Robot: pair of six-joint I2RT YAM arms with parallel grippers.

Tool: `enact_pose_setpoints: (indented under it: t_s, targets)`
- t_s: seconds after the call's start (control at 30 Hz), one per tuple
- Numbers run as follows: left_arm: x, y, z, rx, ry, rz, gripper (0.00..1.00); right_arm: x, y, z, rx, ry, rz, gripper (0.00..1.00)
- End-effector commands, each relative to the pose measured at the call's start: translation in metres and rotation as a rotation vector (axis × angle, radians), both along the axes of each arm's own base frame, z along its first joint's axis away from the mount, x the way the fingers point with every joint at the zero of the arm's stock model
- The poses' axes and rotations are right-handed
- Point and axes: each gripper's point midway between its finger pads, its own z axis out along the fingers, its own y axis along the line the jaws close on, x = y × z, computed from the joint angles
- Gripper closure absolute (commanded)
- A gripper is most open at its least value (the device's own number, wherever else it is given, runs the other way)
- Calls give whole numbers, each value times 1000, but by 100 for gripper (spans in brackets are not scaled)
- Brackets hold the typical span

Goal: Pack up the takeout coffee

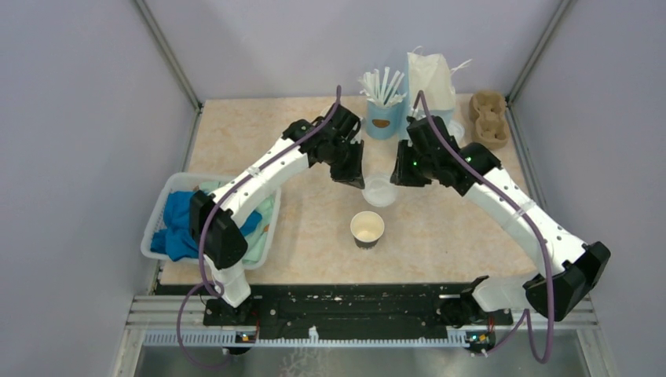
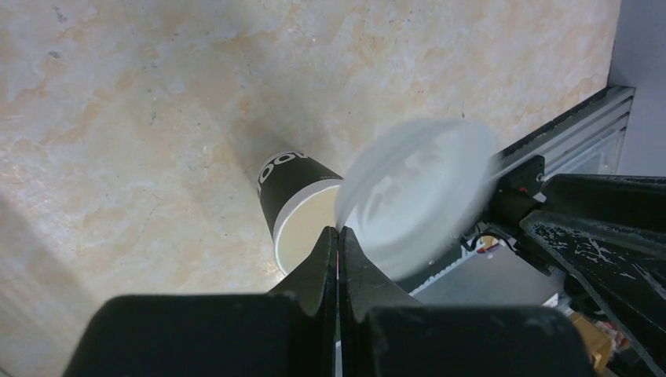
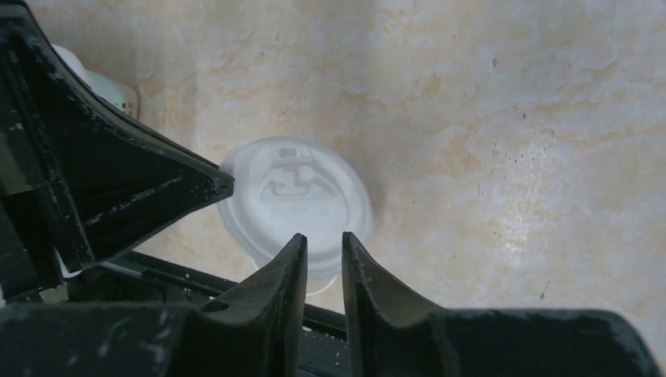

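Observation:
No lidded takeout coffee shows. A lidless paper cup (image 1: 367, 229) (image 2: 294, 200), cream above a black band, stands upright mid-table. A round white plastic lid (image 1: 380, 190) (image 2: 416, 196) (image 3: 294, 196) hangs just behind it, tilted and blurred in the left wrist view. My left gripper (image 1: 355, 174) (image 2: 339, 232) is shut on the lid's rim. From the other side, my right gripper (image 1: 400, 177) (image 3: 324, 239) has its jaws a small gap apart at the lid's near edge, gripping nothing.
A light blue cup of white sticks (image 1: 384, 110), a white paper bag (image 1: 430, 78) and a brown cardboard cup carrier (image 1: 488, 118) stand along the back. A white basket (image 1: 157, 212) of blue and green cloths sits at the left edge.

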Motion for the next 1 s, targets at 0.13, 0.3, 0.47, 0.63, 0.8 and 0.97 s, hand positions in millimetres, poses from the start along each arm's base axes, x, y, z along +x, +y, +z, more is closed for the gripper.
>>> enact_pose_setpoints:
  t_s: [0.13,0.3,0.47,0.63,0.8,0.97]
  targets:
    - [-5,1,66,-431,50,-44,100,-15,-5,80,118,-181,82,32]
    - [-15,21,132,-827,55,-85,100,-35,-12,138,366,-314,166,14]
    - [-31,33,197,-1066,-6,-200,100,-54,19,187,593,-409,383,4]
    - [-48,41,241,-1270,-24,-295,100,-71,50,235,859,-444,578,1]
    - [-55,46,261,-1354,-66,-332,100,-72,59,262,994,-470,633,1]
    - [-59,48,262,-1363,-62,-343,100,-70,65,269,1054,-460,668,1]
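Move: The left fingers already pinch the clear lid's left edge, its middle about 4 cm to their right and at their height; the same lid is some 4 cm left of the right hand. The open coffee cup stands roughly 9 cm back from the left hand, 1 cm right and 13 cm lower. The straw holder is about 27 cm ahead of the left hand and 7 cm right; the cup stack about 24 cm ahead, 7 cm left. The right fingers, only just parting at the lid's right edge, open wide and come free, while the left keeps its pinch on the other edge. Both hands climb steeply, the left some 25 cm, swinging its fingers up about 75 degrees to point right, the right a little less, edging left and back and tilting round until its open fingers face the lid from the right. ##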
